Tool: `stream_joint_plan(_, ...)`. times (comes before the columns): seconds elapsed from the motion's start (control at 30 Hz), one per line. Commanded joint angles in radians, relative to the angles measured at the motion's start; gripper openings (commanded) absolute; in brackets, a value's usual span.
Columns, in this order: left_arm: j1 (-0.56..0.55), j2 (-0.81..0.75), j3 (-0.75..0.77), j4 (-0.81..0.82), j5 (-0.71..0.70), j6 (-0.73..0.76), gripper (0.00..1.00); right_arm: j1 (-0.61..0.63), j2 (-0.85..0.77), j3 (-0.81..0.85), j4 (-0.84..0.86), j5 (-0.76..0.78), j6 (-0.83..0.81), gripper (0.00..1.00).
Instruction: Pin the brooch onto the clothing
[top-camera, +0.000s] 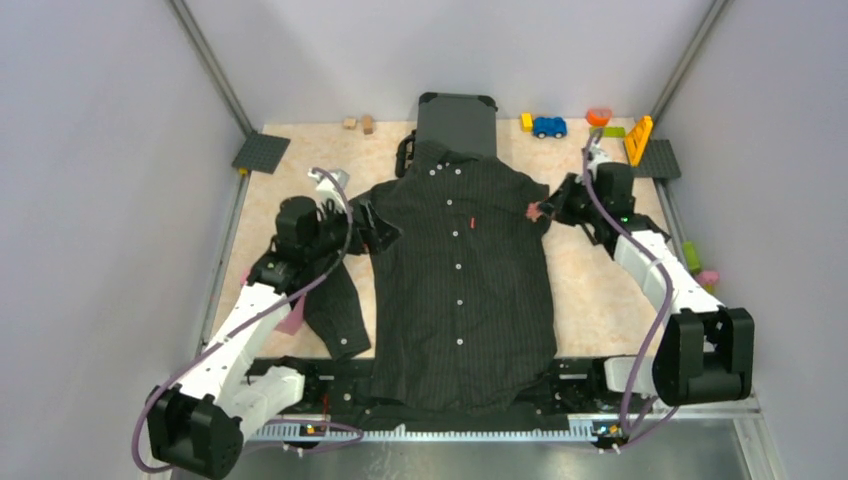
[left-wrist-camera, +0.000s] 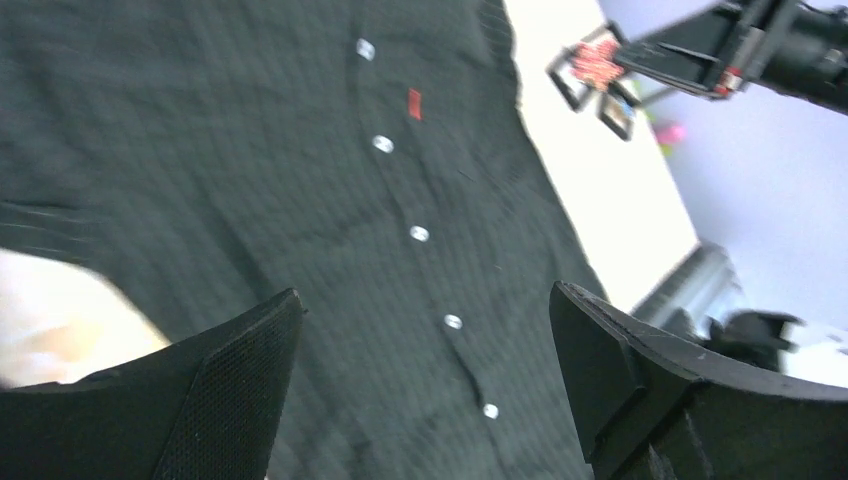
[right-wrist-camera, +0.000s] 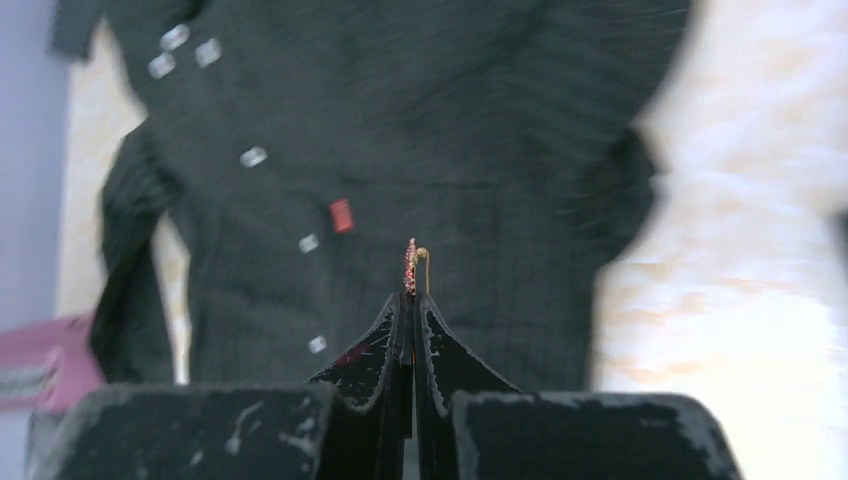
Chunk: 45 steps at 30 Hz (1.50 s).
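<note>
The black pinstriped shirt (top-camera: 460, 270) lies flat in the middle of the table, collar at the far end, with white buttons and a tiny red chest tag (top-camera: 467, 223). My right gripper (top-camera: 545, 209) is shut on the small red and gold brooch (top-camera: 534, 210) and holds it at the shirt's right shoulder edge. In the right wrist view the brooch (right-wrist-camera: 411, 268) sticks up edge-on from the closed fingertips (right-wrist-camera: 395, 320) above the shirt (right-wrist-camera: 480, 150). My left gripper (top-camera: 375, 225) is open and empty over the shirt's left shoulder; its fingers (left-wrist-camera: 235, 385) frame the button row (left-wrist-camera: 419, 233).
A dark grey suitcase (top-camera: 457, 122) stands behind the collar. Toy blocks and a blue toy car (top-camera: 549, 127) lie along the far edge, with an orange piece (top-camera: 638, 139) at the back right. A pink object (top-camera: 293, 316) lies by the left sleeve.
</note>
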Motion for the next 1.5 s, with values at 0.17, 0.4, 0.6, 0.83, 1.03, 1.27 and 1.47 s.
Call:
stream_joint_plan(0.17, -0.105, 0.001, -0.176, 0.526, 0.27, -0.38, 0.96, 0.323, -0.034, 0.048, 0.107, -0.148, 0.099, 0.0)
stream_joint_plan(0.4, -0.11, 0.028, -0.219, 0.744, 0.383, -0.513, 0.97, 0.463, -0.039, 0.119, 0.203, -0.253, 0.166, 0.0)
stream_joint_plan(0.6, -0.116, 0.017, -0.22, 0.767, 0.399, -0.505, 0.95, 0.512, -0.066, 0.153, 0.266, -0.317, 0.22, 0.0)
stream_joint_plan(0.83, -0.153, 0.021, -0.211, 0.812, 0.437, -0.524, 0.7, 0.552, -0.08, 0.182, 0.304, -0.36, 0.234, 0.0)
stream_joint_plan(1.03, -0.163, 0.028, -0.204, 0.798, 0.404, -0.529, 0.63, 0.578, -0.084, 0.2, 0.324, -0.396, 0.247, 0.0)
stream_joint_plan(1.27, -0.184, 0.032, -0.194, 0.813, 0.374, -0.547, 0.49, 0.597, -0.088, 0.203, 0.335, -0.42, 0.251, 0.0)
stream_joint_plan(1.47, -0.194, 0.023, -0.195, 0.832, 0.355, -0.563, 0.33, 0.607, -0.087, 0.202, 0.327, -0.421, 0.242, 0.0)
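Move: The brooch, already pinched in the shut right fingers, is about 35 cm to the left hand's right, 9 cm ahead and 8 cm lower. From the right hand, the open left gripper waits some 37 cm to the left, 8 cm back and 8 cm higher. On the shirt below, the red tag lies about 16 cm to the right hand's left, 3 cm ahead and 12 cm down; the placket button is 4 cm left of the tag and 3 cm nearer. Leftward, fast at first and then easing, the right hand carries the pinched brooch about 25 cm over the shirt, also rising and drawing back some 15 cm each, and swings counter-clockwise. The left hand comes right and back about 10 cm towards the brooch, dips briefly, then rises, rolls its left side down and turns clockwise some 30 degrees, its wide-open fingers narrowing to about a third. ##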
